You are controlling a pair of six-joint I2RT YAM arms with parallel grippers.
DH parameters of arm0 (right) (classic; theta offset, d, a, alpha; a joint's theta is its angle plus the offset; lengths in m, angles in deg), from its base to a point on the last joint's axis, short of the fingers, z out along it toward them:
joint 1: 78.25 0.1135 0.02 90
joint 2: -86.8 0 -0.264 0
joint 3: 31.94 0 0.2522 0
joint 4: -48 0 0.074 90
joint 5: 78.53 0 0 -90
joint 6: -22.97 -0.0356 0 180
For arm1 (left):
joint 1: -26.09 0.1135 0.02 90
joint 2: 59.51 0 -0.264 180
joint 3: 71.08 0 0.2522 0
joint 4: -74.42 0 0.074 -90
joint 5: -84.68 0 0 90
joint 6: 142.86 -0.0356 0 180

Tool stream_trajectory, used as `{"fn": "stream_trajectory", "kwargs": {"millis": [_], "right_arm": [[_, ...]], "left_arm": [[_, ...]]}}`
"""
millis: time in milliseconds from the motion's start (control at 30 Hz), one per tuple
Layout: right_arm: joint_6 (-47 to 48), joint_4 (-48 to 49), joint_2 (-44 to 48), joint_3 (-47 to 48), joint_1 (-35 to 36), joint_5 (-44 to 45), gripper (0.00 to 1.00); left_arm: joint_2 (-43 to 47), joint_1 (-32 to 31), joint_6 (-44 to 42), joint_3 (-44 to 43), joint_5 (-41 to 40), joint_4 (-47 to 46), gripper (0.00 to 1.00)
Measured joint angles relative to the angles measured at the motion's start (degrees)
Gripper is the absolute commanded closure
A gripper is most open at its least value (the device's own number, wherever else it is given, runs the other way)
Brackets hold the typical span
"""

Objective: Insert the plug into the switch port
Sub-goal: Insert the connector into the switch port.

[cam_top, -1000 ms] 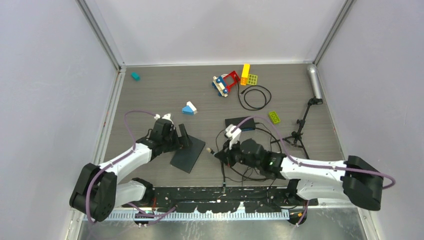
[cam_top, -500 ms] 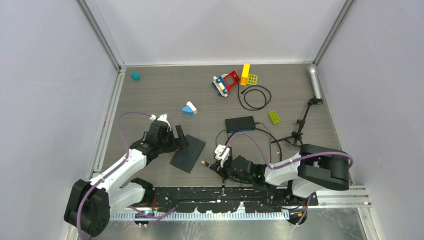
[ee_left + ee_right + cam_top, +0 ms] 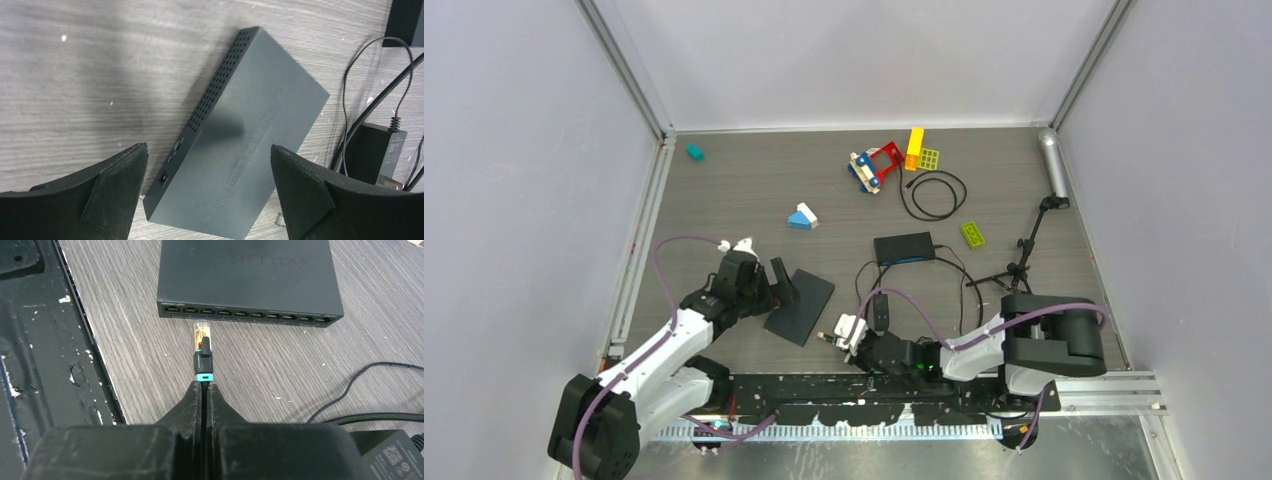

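Note:
The switch [image 3: 800, 306] is a flat dark box lying at an angle on the table. Its row of ports [image 3: 250, 315] faces my right gripper. My left gripper [image 3: 208, 146] hovers over the switch [image 3: 250, 135], open wide, with one finger [image 3: 115, 190] off each side and nothing held. Low by the near edge, my right gripper [image 3: 205, 386] is shut on the plug [image 3: 202, 347], pinching just behind its teal band. The plug's clear tip points at the left-hand ports, a short gap away. From above, the plug [image 3: 824, 336] sits just near-right of the switch's corner.
A black power adapter [image 3: 904, 247] and loose cables [image 3: 934, 195] lie right of the switch. Another black brick [image 3: 395, 455] sits beside my right gripper. Toy bricks [image 3: 884, 160], a small tripod [image 3: 1024, 260] and a silver cylinder [image 3: 1052, 160] stand further back. A black rail [image 3: 30, 365] runs along the near edge.
My right gripper has carried the plug left and toward the near edge, lining it up in front of the ports. My left gripper has opened wider and drawn back slightly.

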Motion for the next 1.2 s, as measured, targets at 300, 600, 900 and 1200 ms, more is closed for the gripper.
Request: {"fn": "stream_trajectory", "kwargs": {"millis": [300, 600, 900, 1200], "right_arm": [[3.21, -1.29, -6.23, 4.96, 5.2, 6.78, 0.99], [3.43, -2.38, -9.11, 7.56, 7.37, 12.48, 0.99], [1.4, -8.83, -9.11, 9.35, 7.37, 15.19, 1.0], [0.24, -9.81, -10.58, 11.1, 7.13, 15.96, 0.99]], "left_arm": [[3.67, 0.0, 2.97, 4.55, 1.22, 0.46, 0.14], [3.76, 0.0, 2.78, 4.55, 2.21, 1.33, 0.17], [3.08, 0.0, 2.73, 4.55, 2.75, 0.79, 0.19], [1.05, 0.0, 2.71, 4.31, 3.19, -1.05, 0.25]]}}
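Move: In my right hand is the plug; the switch port it is meant for lies about 5 cm to that hand's left, 3 cm ahead and 4 cm lower, with the middle of the switch some 8 cm left and 7 cm ahead. The power adapter is roughly 7 cm ahead and 7 cm to the right. From my open left hand the switch's middle is about 3 cm right, 2 cm back and 5 cm below. Still pinching the cable just behind the plug, I bring my right hand down about 2 cm and leftward towards the port face; it swings left and back first, eases right and forward while sinking, then edges left again, turning clockwise some 10 degrees. My left hand draws back and down about 3 cm over the switch, its wide-open fingers narrowing somewhat. ##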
